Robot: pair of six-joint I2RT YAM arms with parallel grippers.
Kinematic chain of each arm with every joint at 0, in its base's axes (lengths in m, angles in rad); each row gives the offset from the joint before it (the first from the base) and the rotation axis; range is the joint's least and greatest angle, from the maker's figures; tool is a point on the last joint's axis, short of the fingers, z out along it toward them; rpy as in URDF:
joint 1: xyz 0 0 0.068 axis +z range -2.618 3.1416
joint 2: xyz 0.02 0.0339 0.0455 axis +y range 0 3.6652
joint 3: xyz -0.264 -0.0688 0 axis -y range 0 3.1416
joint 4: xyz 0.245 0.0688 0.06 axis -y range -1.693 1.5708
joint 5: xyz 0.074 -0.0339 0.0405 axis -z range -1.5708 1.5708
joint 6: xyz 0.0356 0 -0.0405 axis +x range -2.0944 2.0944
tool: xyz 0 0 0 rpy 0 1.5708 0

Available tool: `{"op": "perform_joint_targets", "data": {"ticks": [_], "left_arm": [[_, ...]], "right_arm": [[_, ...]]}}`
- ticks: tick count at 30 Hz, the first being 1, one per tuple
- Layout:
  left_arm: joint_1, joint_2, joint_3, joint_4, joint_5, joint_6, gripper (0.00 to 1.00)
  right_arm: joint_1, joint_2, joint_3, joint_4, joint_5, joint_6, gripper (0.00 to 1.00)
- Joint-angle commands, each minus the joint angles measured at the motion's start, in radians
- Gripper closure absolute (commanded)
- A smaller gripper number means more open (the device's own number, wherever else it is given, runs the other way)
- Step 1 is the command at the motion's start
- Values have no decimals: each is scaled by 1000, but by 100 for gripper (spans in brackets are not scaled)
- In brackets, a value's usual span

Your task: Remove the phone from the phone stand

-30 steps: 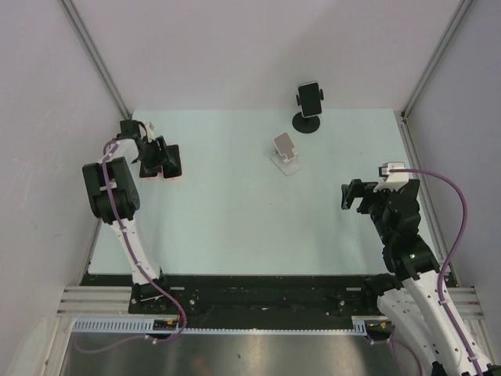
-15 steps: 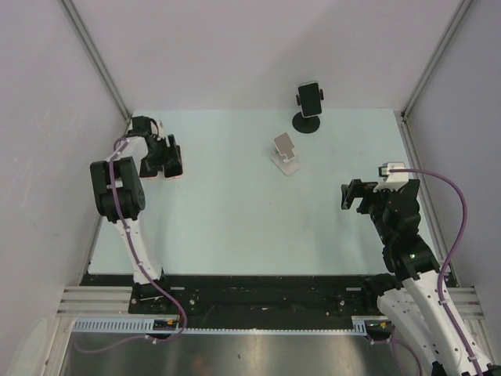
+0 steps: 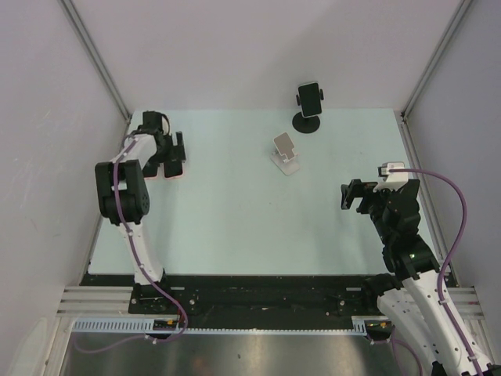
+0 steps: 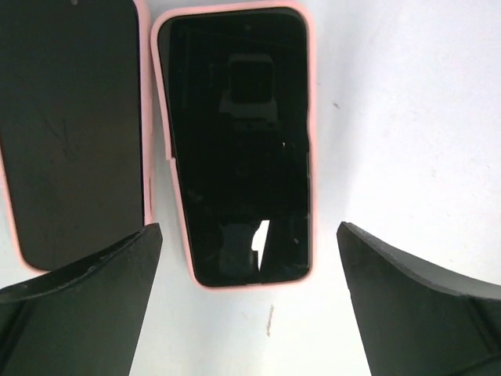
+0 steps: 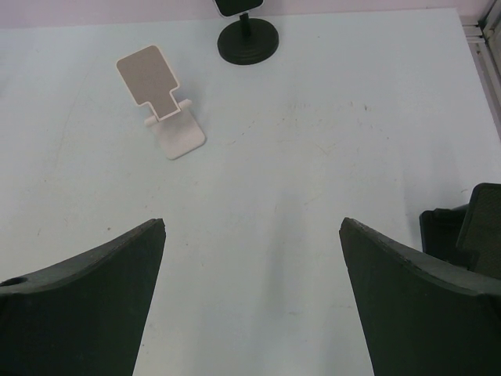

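A dark phone stands clamped on the black round-based phone stand at the table's far edge; the right wrist view shows that stand's base. A white folding stand nearby holds nothing. At the far left, two phones in pink cases lie flat side by side. My left gripper hangs open over them, its fingers straddling the near end of the right-hand one without touching it. My right gripper is open and empty over bare table.
The light table is walled on the left, back and right, with metal frame posts at the corners. The pink-cased phones lie close to the left wall. A cable loops off the right arm.
The left gripper has opened wide and shifted slightly toward the far side, leaving the pink-cased phone lying flat on the table. The right arm has not moved.
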Motion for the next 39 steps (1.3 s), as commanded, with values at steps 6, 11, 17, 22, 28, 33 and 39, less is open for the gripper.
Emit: {"op": "perform_joint_targets", "data": {"ticks": [6,11,17,22,28,33,39], "left_arm": [[-141,-199,-76,7,-41,-1,4],[-181,-187,-97,7,92,-27,5],[-193,-122,-89,7,165,-34,5],[-192,-84,-89,-5,145,-17,4],[-190,-38,-70,-42,88,2,3],[-186,-29,-57,-53,14,22,2],[-169,-25,-39,-58,-27,29,2]], "right_arm": [[0,-7,2,32,-6,1,1],[0,-12,2,32,-7,4,1],[2,-15,2,29,-7,3,1],[2,-18,2,27,-3,1,1],[2,-15,2,27,-3,1,1],[2,-13,2,29,-4,1,1],[2,-13,2,29,-7,3,1]]}}
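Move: The phone to go for, the right one of the two lying flat side by side, has its middle about 4 cm ahead of the left hand, neither left nor right of it, and 3 cm below. The other phone lies just left of it, its middle about 8 cm left of the left hand and 4 cm ahead. From the right hand, the right phone is roughly 64 cm left, 27 cm ahead and 23 cm lower. Lift the open left gripper off over the right phone, carry it about 11 cm right past that phone's edge while turning it some 15 degrees clockwise, then lower it about 7 cm to the bare table, easing back. Finish by sliding some 2 cm left, fingers still wide open, to bring the left finger up against the near part of the phone's right edge. ##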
